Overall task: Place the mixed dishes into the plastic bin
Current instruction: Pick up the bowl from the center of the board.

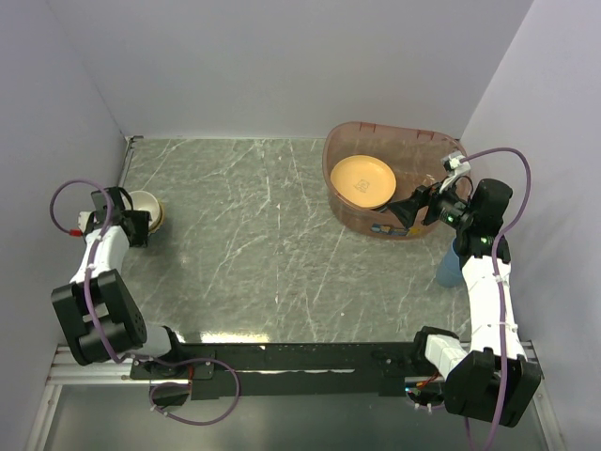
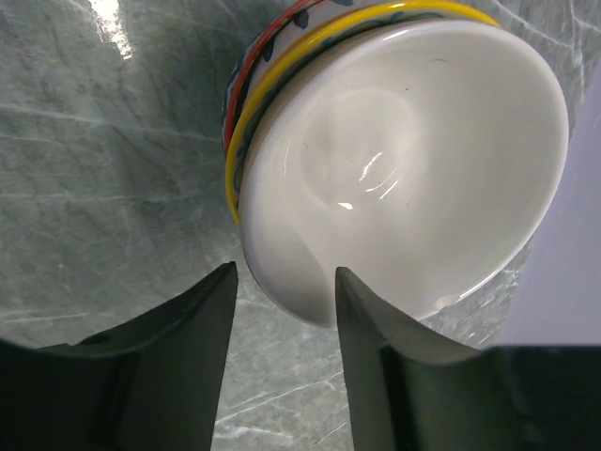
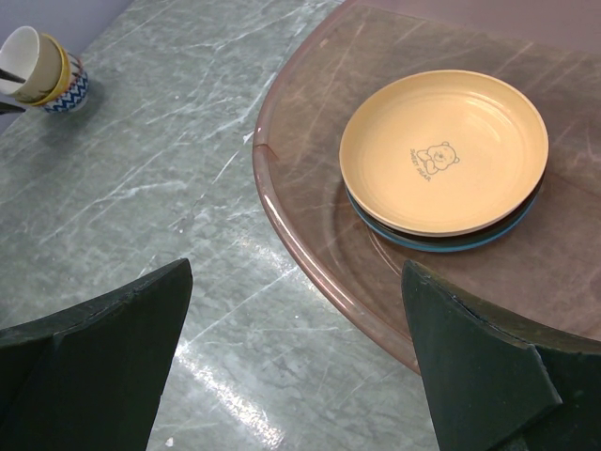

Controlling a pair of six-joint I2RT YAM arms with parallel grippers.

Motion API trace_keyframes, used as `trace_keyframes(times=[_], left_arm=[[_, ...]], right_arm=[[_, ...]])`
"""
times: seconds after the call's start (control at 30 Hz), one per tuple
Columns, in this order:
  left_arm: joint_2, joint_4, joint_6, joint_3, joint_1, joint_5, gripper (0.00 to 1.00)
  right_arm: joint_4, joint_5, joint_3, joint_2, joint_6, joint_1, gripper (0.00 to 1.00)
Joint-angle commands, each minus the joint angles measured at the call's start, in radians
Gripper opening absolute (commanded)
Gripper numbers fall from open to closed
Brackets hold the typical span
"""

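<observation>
A small cream bowl sits nested in a red-patterned bowl, and both stand upright by the table's left edge. My left gripper straddles the cream bowl's rim: one finger is inside the bowl and the other outside, with a gap still showing. The plastic bin stands at the back right. In it a yellow-orange plate lies on top of a darker-rimmed plate. My right gripper hangs wide open over the bin's near rim, holding nothing. A light blue cup stands left of the right arm.
Grey walls close in the marble table on the left, back and right. The bowls lie close to the left wall. The light blue cup is partly hidden behind the right arm, near the right wall.
</observation>
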Motion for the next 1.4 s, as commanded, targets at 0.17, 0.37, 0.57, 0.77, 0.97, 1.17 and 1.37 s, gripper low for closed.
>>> trace_keyframes(times=[0.17,0.37,0.57,0.77,0.97,1.17,1.37], left_arm=[[0.025,0.048,-0.035,0.032,0.017,0.059,0.41],[0.003,0.079,-0.04,0.014,0.035,0.09,0.16],[-0.022,0.082,-0.034,0.028,0.049,0.113,0.06],[-0.05,0.081,-0.028,0.046,0.057,0.137,0.02],[-0.076,0.08,-0.032,0.054,0.064,0.163,0.01],[-0.108,0.071,-0.037,0.062,0.072,0.185,0.01],[-0.158,0.047,-0.034,0.071,0.078,0.195,0.01]], right_arm=[[0.026,0.006,0.012,-0.014,-0.012,-0.007,1.0],[0.025,0.01,0.014,-0.018,-0.013,-0.007,1.0],[0.023,0.01,0.014,-0.019,-0.013,-0.007,1.0],[0.023,0.011,0.014,-0.021,-0.013,-0.007,1.0],[0.023,0.013,0.015,-0.021,-0.015,-0.007,1.0],[0.023,0.011,0.014,-0.022,-0.015,-0.007,1.0],[0.023,0.011,0.015,-0.022,-0.015,-0.007,1.0]])
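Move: The white bowl, top of the stack, has its near rim right at the left hand's fingertips; its middle lies about 5 cm ahead, 3 cm to the left and 2 cm below. Nested under it at the same spot are the yellow-rimmed bowl, some 5 cm below the hand, and the red-rimmed bowl, some 7 cm below. From the idle right hand the white bowl is roughly 63 cm to the left, 6 cm ahead and 18 cm lower. The left hand's fingers, half open around the white bowl's near rim, close and pinch the wall between them after easing in by half a centimetre or so. The hand pauses with its grip set, then lifts about 3 cm nearly straight up, away from the stack, the fingertips tilting up slightly while it keeps its hold. ##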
